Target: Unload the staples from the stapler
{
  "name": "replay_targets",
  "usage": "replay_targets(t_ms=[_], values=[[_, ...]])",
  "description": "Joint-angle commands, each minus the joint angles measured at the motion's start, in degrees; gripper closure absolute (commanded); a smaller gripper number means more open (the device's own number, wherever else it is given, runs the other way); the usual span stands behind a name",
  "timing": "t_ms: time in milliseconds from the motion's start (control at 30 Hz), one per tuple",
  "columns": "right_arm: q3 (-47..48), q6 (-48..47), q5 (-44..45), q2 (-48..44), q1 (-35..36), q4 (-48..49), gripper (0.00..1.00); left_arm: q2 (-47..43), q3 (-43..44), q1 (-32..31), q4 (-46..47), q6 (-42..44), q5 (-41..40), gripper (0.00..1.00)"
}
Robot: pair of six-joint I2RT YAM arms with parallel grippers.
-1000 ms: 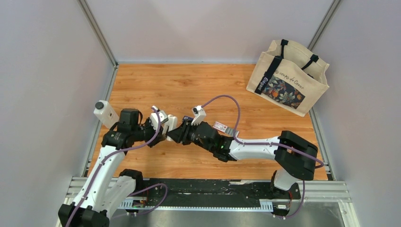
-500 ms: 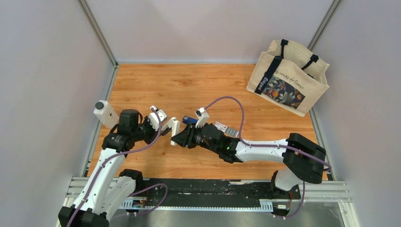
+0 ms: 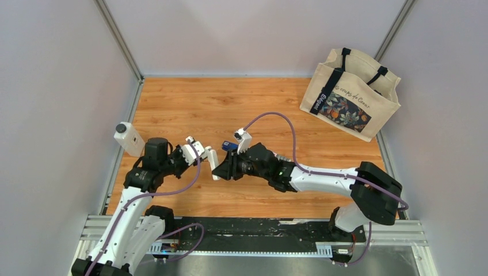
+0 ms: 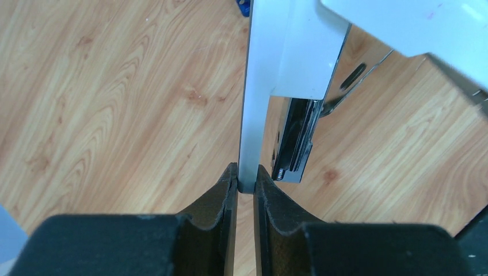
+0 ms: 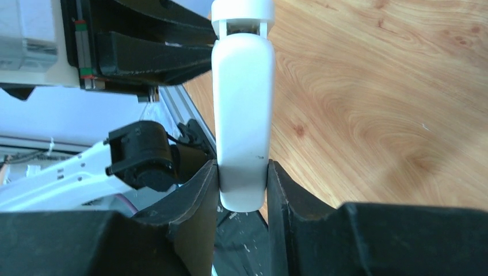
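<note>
The small blue box (image 3: 229, 146) lies on the wooden table just behind my right wrist. Its edge also shows at the top of the left wrist view (image 4: 244, 7). Neither gripper touches it. Both grippers hold one white hinged object above the table. My left gripper (image 4: 246, 184) is shut on its flat white plate (image 4: 256, 115). A chrome channel with a black rail (image 4: 293, 144) hangs beside the plate. My right gripper (image 5: 243, 184) is shut on the white rounded stick (image 5: 241, 103). In the top view the grippers meet at the white object (image 3: 213, 161).
A beige tote bag (image 3: 350, 95) stands at the back right. A white bottle with a black cap sits at the left table edge. The metal rail (image 3: 253, 227) runs along the near edge. Grey walls close in both sides.
The two grippers have drawn slightly apart and the white object has opened between them. My left wrist has moved down and left. The blue box has come more fully into view behind the right wrist.
</note>
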Motion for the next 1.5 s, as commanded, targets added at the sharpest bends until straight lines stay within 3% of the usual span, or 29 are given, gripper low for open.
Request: replay_targets(t_ms=[0, 367, 633, 667, 767, 800, 900, 1033, 1467], values=[[-3.28, -6.62, -4.74, -4.86, -0.95, -3.62, 0.99, -0.30, -0.86, 0.26, 3.10, 9.40, -5.29, 1.00], [-4.62, -13.31, -5.79, -5.14, -1.04, -4.85, 1.00, 0.57, -6.39, -4.92, 6.80, 20.56, -11.44, 1.00], [-3.48, -10.85, -6.32, -1.10, -0.95, -0.99, 1.00, 2.07, -4.38, -5.36, 4.61, 19.27, -11.45, 0.99], [-3.04, -10.58, -6.06, -0.74, -1.04, -0.81, 1.00, 2.33, -3.50, -5.36, 2.25, 18.12, -10.49, 0.98], [-0.23, -9.62, -4.31, 0.14, -1.04, -1.24, 1.00, 3.29, 1.33, -5.71, -5.55, 12.59, -5.24, 0.55], [1.17, -9.53, -2.82, 0.40, -1.04, -1.25, 1.00, 3.56, 2.56, -6.23, -7.33, 11.18, -3.73, 0.35], [3.46, -9.09, 0.08, 0.93, -1.04, -1.51, 1.00, 3.48, 6.34, -7.47, -11.74, 6.25, 1.20, 0.22], [7.41, -9.44, 2.46, 1.63, -1.04, -3.78, 1.00, 2.95, 10.55, -7.65, -13.85, 1.60, 4.19, 0.21], [15.15, -21.12, 10.54, 10.67, -0.87, -18.38, 1.00, 11.47, 27.00, -6.77, -19.04, -16.95, -6.35, 0.19]])
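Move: The left hand already pinches the free end of the opened white stapler's narrow jaw; the stapler's middle lies about 4 cm to its right and 1 cm back, at its own height. The right hand grips the body near its lower end, with the middle some 3 cm ahead and 2 cm left, about 1 cm up. From the right hand, the blue stapler lies 9 cm ahead and 6 cm right, 13 cm below, and grey staple strips 6 cm ahead and 22 cm right. Both hands carry the opened stapler down about 4 cm towards the table, the right also drawing some 3 cm right and a little back, while the left keeps its pinch and rolls its left side up by roughly 15 degrees, turning a little clockwise. The left fingers then open wide, let go of the jaw and lift away about 11 cm, first edging back and right and then forward again, while the right keeps its grip and swings the stapler forward and up with a little leftward drift, dipping again at the end as its wrist tilts. ##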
